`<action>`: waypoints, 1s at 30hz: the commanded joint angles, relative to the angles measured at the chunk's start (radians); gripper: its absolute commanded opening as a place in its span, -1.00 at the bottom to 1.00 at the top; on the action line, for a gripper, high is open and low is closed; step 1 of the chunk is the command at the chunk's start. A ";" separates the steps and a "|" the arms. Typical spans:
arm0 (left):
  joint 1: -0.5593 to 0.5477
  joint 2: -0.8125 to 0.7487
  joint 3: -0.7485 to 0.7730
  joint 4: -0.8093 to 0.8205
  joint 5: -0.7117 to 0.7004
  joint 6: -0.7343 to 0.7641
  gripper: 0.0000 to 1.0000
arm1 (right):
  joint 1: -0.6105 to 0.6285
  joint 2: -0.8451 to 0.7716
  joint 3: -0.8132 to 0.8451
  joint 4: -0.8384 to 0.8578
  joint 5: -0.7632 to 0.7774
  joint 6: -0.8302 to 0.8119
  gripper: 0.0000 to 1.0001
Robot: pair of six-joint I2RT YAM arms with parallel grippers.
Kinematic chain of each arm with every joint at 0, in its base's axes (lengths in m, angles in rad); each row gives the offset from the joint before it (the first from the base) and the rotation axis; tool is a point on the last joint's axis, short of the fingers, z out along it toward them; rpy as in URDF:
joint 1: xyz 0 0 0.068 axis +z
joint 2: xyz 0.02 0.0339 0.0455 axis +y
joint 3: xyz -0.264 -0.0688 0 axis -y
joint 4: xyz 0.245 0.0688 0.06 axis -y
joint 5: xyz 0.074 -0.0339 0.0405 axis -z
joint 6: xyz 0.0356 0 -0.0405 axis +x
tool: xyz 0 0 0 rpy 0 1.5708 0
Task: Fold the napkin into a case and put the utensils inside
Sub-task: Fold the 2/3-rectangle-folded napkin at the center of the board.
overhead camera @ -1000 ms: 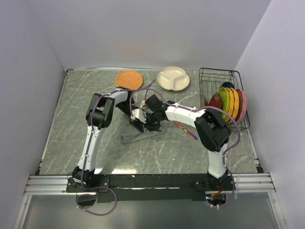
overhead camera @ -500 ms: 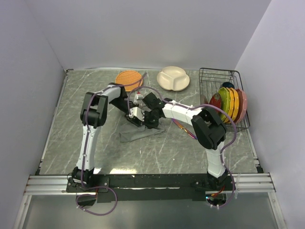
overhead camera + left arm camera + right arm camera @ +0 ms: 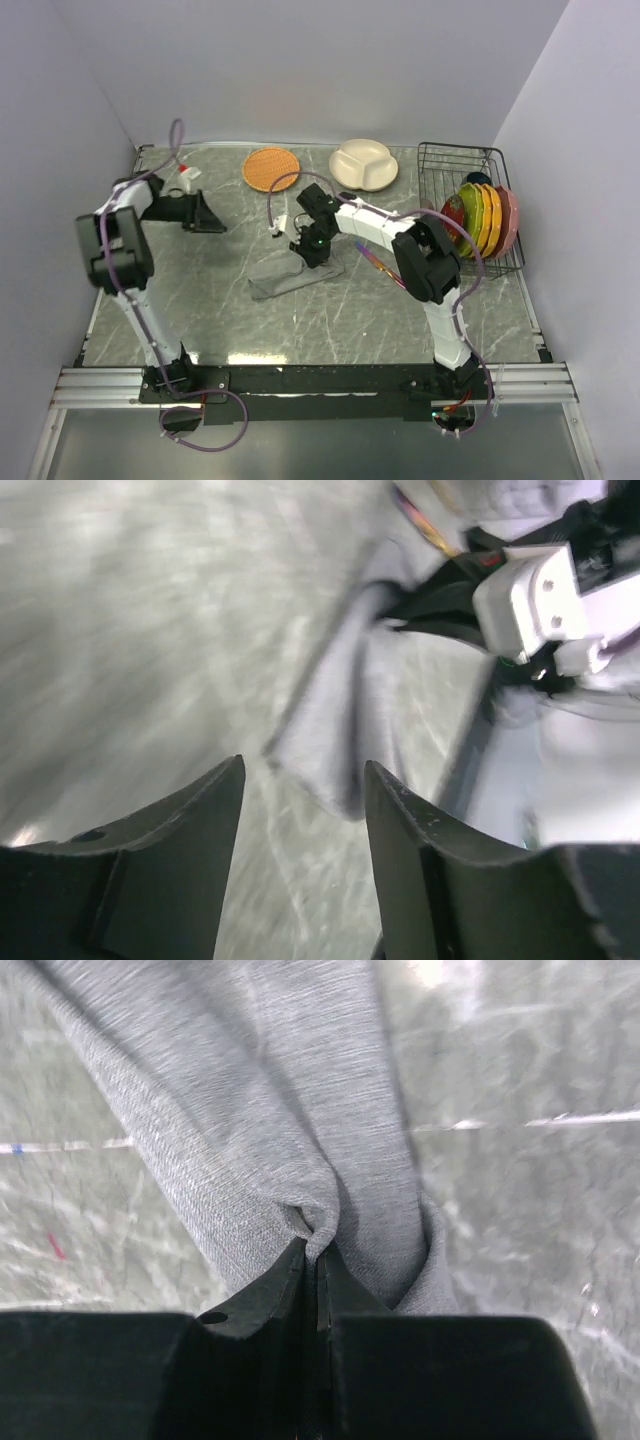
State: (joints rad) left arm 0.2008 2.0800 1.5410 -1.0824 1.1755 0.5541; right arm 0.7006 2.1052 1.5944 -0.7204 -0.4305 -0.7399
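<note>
The grey napkin (image 3: 285,281) lies bunched in a narrow strip at the middle of the table, and in the right wrist view its fabric (image 3: 270,1110) fills about a third of the frame. My right gripper (image 3: 313,252) is shut on a pinched fold of it (image 3: 316,1243). My left gripper (image 3: 208,218) stands far off to the left, open, with only bare table between its fingers (image 3: 305,772). From there the napkin (image 3: 335,720) lies ahead. The utensils (image 3: 386,268) lie slantwise to the right of the napkin, partly under the right arm; one tip (image 3: 428,518) shows in the left wrist view.
A round orange woven mat (image 3: 271,167) and a white divided dish (image 3: 364,163) sit at the back. A wire rack (image 3: 440,160) at the right holds several coloured plates (image 3: 482,213). Walls enclose the table on three sides.
My left gripper has opened, let go of the napkin and swung far to the left. My right gripper has closed on a napkin fold and stayed nearly in place.
</note>
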 commanded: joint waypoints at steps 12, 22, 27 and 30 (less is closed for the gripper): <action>0.000 -0.603 -0.427 0.417 -0.257 0.206 0.14 | -0.093 0.265 0.300 -0.345 -0.376 0.162 -0.99; -0.409 -0.928 -0.738 0.569 -0.393 0.263 0.16 | -0.042 0.223 0.144 -0.332 -0.510 0.160 -1.00; -0.644 -0.870 -0.795 0.763 -0.494 0.188 0.19 | -0.047 0.219 0.133 -0.307 -0.527 0.183 -1.00; -0.708 -0.775 -0.753 0.785 -0.527 0.181 0.18 | -0.055 0.219 0.134 -0.297 -0.534 0.201 -1.00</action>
State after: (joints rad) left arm -0.4316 1.2209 0.7540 -0.4309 0.7177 0.7567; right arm 0.6521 2.3466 1.7424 -1.0382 -0.9703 -0.5568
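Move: The napkin, pinched shut in the right fingers, has its middle about 5 cm left and 3 cm back of that hand, some 2 cm below; the bare table it is bound for is roughly 8 cm back and 2 cm left. The knife lies some 16 cm to the right, level. From the empty left hand the napkin's middle is about 17 cm right, 10 back and 10 below; the orange mat lies about 13 cm right, 17 ahead. The napkin stays pinched in the right fingers and, after a nudge forward, is drawn about 8 cm back over the table as that wrist tilts some 45 degrees, fingertips swinging towards the base. The left hand, half open, first lifts and edges left, then sweeps back and right, sinking to its starting height over the napkin's left part, rolling some 65 degrees about its fingers; it still clears the cloth. ##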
